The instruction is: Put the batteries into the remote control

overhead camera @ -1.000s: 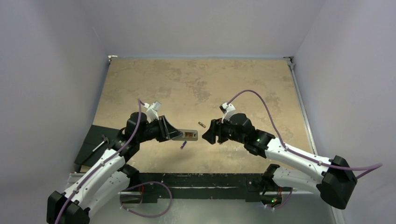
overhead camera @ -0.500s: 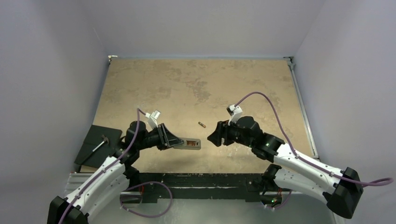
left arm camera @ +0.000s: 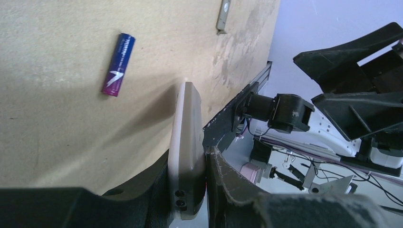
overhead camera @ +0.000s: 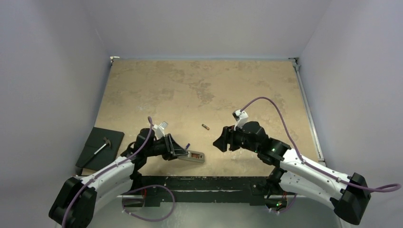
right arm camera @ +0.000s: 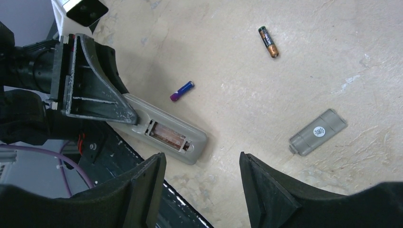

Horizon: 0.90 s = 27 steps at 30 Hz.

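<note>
The remote control (right arm camera: 166, 134) is held back-up in the air near the table's front edge, its battery recess open and empty. My left gripper (left arm camera: 187, 190) is shut on its end, pinching its front and back faces. In the top view the remote (overhead camera: 194, 156) sticks out to the right of that gripper (overhead camera: 182, 153). A purple-blue battery (right arm camera: 182, 91) lies loose just beyond the remote, and a dark brown battery with a gold end (right arm camera: 268, 42) lies farther out (overhead camera: 206, 127). My right gripper (right arm camera: 202, 175) hangs open above the table, right of the remote, holding nothing.
A flat grey cover piece (right arm camera: 317, 131) lies on the table to the right of the remote. A black pad (overhead camera: 100, 149) with a small tool on it sits at the table's near left corner. The black front rail (overhead camera: 199, 183) runs just below the remote.
My left gripper has drawn back toward the table's near edge with the remote in it. My right gripper has shifted slightly nearer and to the right, still open.
</note>
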Each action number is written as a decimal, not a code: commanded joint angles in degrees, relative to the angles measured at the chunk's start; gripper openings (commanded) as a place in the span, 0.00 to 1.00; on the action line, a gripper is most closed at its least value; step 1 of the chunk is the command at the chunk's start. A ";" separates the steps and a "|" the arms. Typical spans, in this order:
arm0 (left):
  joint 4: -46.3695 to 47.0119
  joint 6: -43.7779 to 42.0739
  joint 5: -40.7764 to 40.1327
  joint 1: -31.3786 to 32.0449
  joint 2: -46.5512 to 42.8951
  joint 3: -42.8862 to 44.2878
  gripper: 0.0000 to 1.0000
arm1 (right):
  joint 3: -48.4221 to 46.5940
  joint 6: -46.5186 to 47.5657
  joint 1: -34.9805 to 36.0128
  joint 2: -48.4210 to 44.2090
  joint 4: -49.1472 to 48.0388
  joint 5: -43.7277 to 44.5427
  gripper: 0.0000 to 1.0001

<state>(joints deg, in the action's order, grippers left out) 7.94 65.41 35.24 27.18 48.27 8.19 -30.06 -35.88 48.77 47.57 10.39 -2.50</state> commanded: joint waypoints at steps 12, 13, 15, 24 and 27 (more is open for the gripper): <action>10.15 -5.52 -1.08 0.55 13.47 -1.11 0.11 | 1.25 0.13 -0.17 2.53 -2.85 0.60 0.69; 9.33 -6.34 -1.48 0.51 13.98 -0.82 0.14 | 1.16 0.18 -0.17 2.79 -2.89 0.85 0.69; 7.75 -7.78 -2.23 0.55 14.74 -0.19 0.20 | 1.07 0.36 -0.17 3.38 -3.17 1.17 0.70; -0.10 -10.78 -5.57 0.51 13.36 0.82 0.45 | 0.45 1.24 -0.17 5.52 -4.36 2.21 0.71; -1.30 -10.90 -6.14 0.51 12.79 1.17 0.55 | 0.45 1.34 -0.17 6.22 -4.99 2.09 0.71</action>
<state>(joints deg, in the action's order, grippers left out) 10.81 57.67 32.38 27.51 62.04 8.27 -28.75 -35.53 48.77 53.25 8.34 -1.98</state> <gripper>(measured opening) 0.489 0.712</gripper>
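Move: The left hand grips the remote by its left end, battery bay exposed. The table spot for its middle lies about 4 cm to the right, 1 cm back and some 6 cm below the hand. The blue battery is about 6 cm ahead and 1 cm to the right; the copper battery is 19 cm ahead, 12 cm right. From the right hand, that spot is about 14 cm left, 4 cm back and 12 cm down. Bring the left gripper down about 5 cm to set the remote on the table, first easing down and slightly right, then open the fingers from their grip while sinking faster, rolling the hand's left side up some 10 degrees. Meanwhile lower the open right gripper about 3 cm in place, clear of everything. ##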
